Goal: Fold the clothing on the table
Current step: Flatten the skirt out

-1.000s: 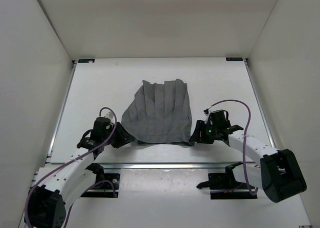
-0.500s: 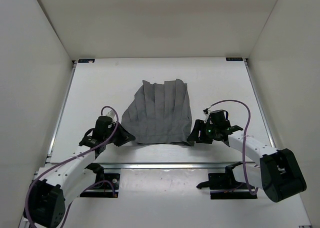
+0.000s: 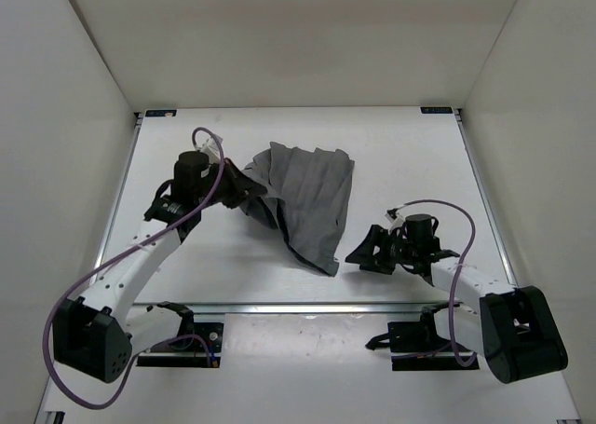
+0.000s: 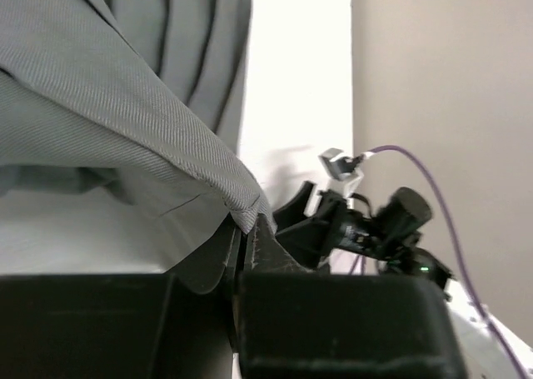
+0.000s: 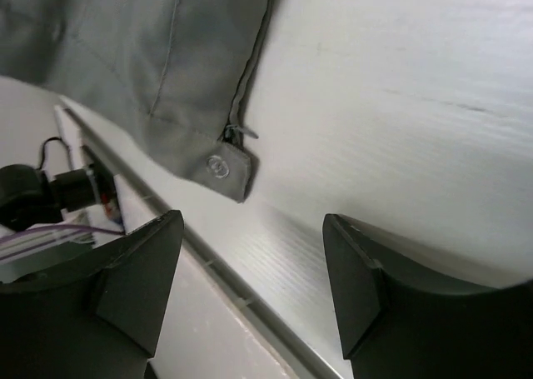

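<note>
The clothing (image 3: 312, 196), dark grey and pleated, lies on the white table (image 3: 419, 163) with its near left part raised and drawn toward the far left. My left gripper (image 3: 244, 189) is shut on that raised edge; in the left wrist view the fabric (image 4: 125, 104) hangs from the pinched fingertips of the left gripper (image 4: 248, 222). My right gripper (image 3: 361, 254) stands open just right of the garment's near right corner (image 3: 326, 266). In the right wrist view that corner, with a snap button (image 5: 218, 167), lies flat on the table beyond the empty right gripper (image 5: 251, 221).
White walls enclose the table on three sides. A metal rail (image 3: 307, 305) runs along the near edge, close behind the right gripper. The arm bases (image 3: 186, 335) sit below it. The right arm (image 4: 366, 229) shows in the left wrist view.
The left gripper closed on the garment's near left corner and carried it up toward the far left, pulling the cloth over. The right gripper opened and stayed near its place as the right corner was pulled away from it to the left.
</note>
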You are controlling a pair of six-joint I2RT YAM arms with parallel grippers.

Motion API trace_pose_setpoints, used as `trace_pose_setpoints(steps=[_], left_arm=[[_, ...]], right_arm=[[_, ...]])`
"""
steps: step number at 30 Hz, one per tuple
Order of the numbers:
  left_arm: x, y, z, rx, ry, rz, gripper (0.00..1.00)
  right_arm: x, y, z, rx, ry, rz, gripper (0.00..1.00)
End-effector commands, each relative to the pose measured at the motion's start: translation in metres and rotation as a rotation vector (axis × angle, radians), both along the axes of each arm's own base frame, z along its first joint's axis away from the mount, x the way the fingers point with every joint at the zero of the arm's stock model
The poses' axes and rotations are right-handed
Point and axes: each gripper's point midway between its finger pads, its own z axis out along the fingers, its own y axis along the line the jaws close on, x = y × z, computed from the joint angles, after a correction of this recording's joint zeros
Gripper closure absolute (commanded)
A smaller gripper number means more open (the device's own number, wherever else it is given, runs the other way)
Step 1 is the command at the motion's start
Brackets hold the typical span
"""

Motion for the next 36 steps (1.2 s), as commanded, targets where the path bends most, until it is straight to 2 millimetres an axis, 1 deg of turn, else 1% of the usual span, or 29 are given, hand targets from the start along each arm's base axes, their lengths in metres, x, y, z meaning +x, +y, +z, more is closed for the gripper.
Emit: trace_pose_setpoints(steps=[1, 2, 3, 4, 5, 8, 9, 10, 13, 14, 15, 16, 18, 19, 20, 21, 22, 23, 24, 25, 27, 28, 30, 31, 32, 33, 34, 35, 36], left_arm=[[0.007, -0.02, 0.032, -0.064, -0.043, -0.052, 1.0], [0.01, -0.025, 0.041, -0.078, -0.054, -0.061, 1.0], [0.012, -0.026, 0.048, -0.091, -0.063, -0.06, 1.0], [0.016, -0.029, 0.055, -0.092, -0.077, -0.071, 1.0], [0.017, -0.033, 0.064, -0.102, -0.089, -0.077, 1.0], [0.021, -0.038, 0.076, -0.111, -0.105, -0.084, 1.0], [0.02, -0.038, 0.08, -0.12, -0.111, -0.09, 1.0], [0.021, -0.037, 0.08, -0.122, -0.11, -0.085, 1.0], [0.021, -0.036, 0.08, -0.128, -0.109, -0.086, 1.0], [0.02, -0.035, 0.079, -0.129, -0.106, -0.082, 1.0], [0.02, -0.035, 0.084, -0.135, -0.112, -0.087, 1.0], [0.021, -0.035, 0.086, -0.134, -0.12, -0.081, 1.0], [0.022, -0.036, 0.086, -0.138, -0.122, -0.087, 1.0], [0.021, -0.035, 0.092, -0.148, -0.133, -0.087, 1.0], [0.021, -0.038, 0.09, -0.149, -0.121, -0.092, 1.0], [0.021, -0.039, 0.091, -0.153, -0.121, -0.096, 1.0], [0.021, -0.041, 0.098, -0.159, -0.135, -0.103, 1.0], [0.023, -0.043, 0.099, -0.156, -0.129, -0.107, 1.0], [0.025, -0.045, 0.105, -0.159, -0.139, -0.111, 1.0], [0.026, -0.045, 0.105, -0.154, -0.138, -0.113, 1.0], [0.028, -0.049, 0.113, -0.161, -0.148, -0.125, 1.0], [0.028, -0.051, 0.117, -0.165, -0.153, -0.133, 1.0], [0.028, -0.053, 0.119, -0.166, -0.162, -0.139, 1.0], [0.03, -0.055, 0.118, -0.173, -0.151, -0.146, 1.0], [0.031, -0.055, 0.117, -0.168, -0.151, -0.143, 1.0], [0.031, -0.058, 0.116, -0.169, -0.143, -0.154, 1.0], [0.033, -0.058, 0.119, -0.169, -0.153, -0.147, 1.0], [0.031, -0.059, 0.118, -0.166, -0.148, -0.154, 1.0], [0.032, -0.06, 0.118, -0.167, -0.147, -0.154, 1.0]], right_arm=[[-0.017, 0.011, -0.005, 0.097, 0.079, 0.003, 0.34], [-0.016, 0.017, 0.002, 0.138, 0.066, 0.012, 0.34], [-0.025, 0.019, -0.005, 0.15, 0.103, 0.021, 0.34], [-0.023, 0.025, 0.003, 0.176, 0.088, 0.031, 0.33], [-0.026, 0.031, 0.004, 0.202, 0.099, 0.045, 0.32], [-0.03, 0.043, 0.007, 0.242, 0.132, 0.068, 0.32], [-0.029, 0.045, 0.004, 0.236, 0.144, 0.059, 0.32], [-0.029, 0.048, 0.006, 0.247, 0.151, 0.057, 0.33], [-0.026, 0.057, 0.001, 0.216, 0.159, 0.04, 0.33], [-0.023, 0.058, -0.004, 0.195, 0.17, 0.012, 0.32], [-0.017, 0.057, -0.008, 0.174, 0.162, -0.022, 0.32], [-0.017, 0.058, -0.013, 0.164, 0.167, -0.05, 0.32], [-0.011, 0.061, -0.012, 0.186, 0.177, -0.082, 0.32], [-0.011, 0.063, -0.011, 0.206, 0.19, -0.088, 0.33], [-0.005, 0.067, -0.006, 0.232, 0.176, -0.093, 0.32], [-0.007, 0.068, -0.008, 0.236, 0.196, -0.096, 0.32], [-0.006, 0.072, -0.005, 0.254, 0.199, -0.099, 0.32], [-0.007, 0.077, -0.002, 0.272, 0.2, -0.096, 0.32], [-0.007, 0.079, -0.001, 0.284, 0.211, -0.108, 0.31], [-0.008, 0.08, -0.002, 0.285, 0.218, -0.113, 0.31], [-0.009, 0.088, 0.002, 0.314, 0.237, -0.118, 0.32], [-0.011, 0.089, 0.0, 0.321, 0.261, -0.128, 0.32], [-0.013, 0.092, 0.004, 0.351, 0.269, -0.128, 0.31], [-0.009, 0.095, 0.01, 0.379, 0.263, -0.138, 0.32], [-0.012, 0.094, 0.008, 0.384, 0.272, -0.144, 0.31], [-0.009, 0.097, 0.014, 0.405, 0.26, -0.14, 0.31], [-0.011, 0.098, 0.011, 0.384, 0.248, -0.119, 0.31], [-0.006, 0.102, 0.016, 0.379, 0.22, -0.102, 0.3], [-0.003, 0.107, 0.013, 0.335, 0.189, -0.074, 0.32]])
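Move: The skirt's near corner, with the button and zip, lies about 5 cm to the left of the open right hand, 3 cm nearer the base and a couple of centimetres lower. The skirt's far right corner is some 27 cm ahead of that hand, roughly in line. From the left hand, which already grips the skirt's edge, the near corner is about 14 cm back, 15 cm to the right and 20 cm below; the skirt's far left corner is 19 cm ahead, 4 cm right, also 20 cm below. Still pinching the skirt's edge, the left hand hoists it about 9 cm higher, carrying it some 5 cm right and 4 cm forward, in two pulls with a pause between. The right hand chases the near corner with fingers open, going about 10 cm left low over the table, swinging a few centimetres back and then partly forward again, while the wrist rolls and tips some 25 degrees; it isn't gripping yet. ##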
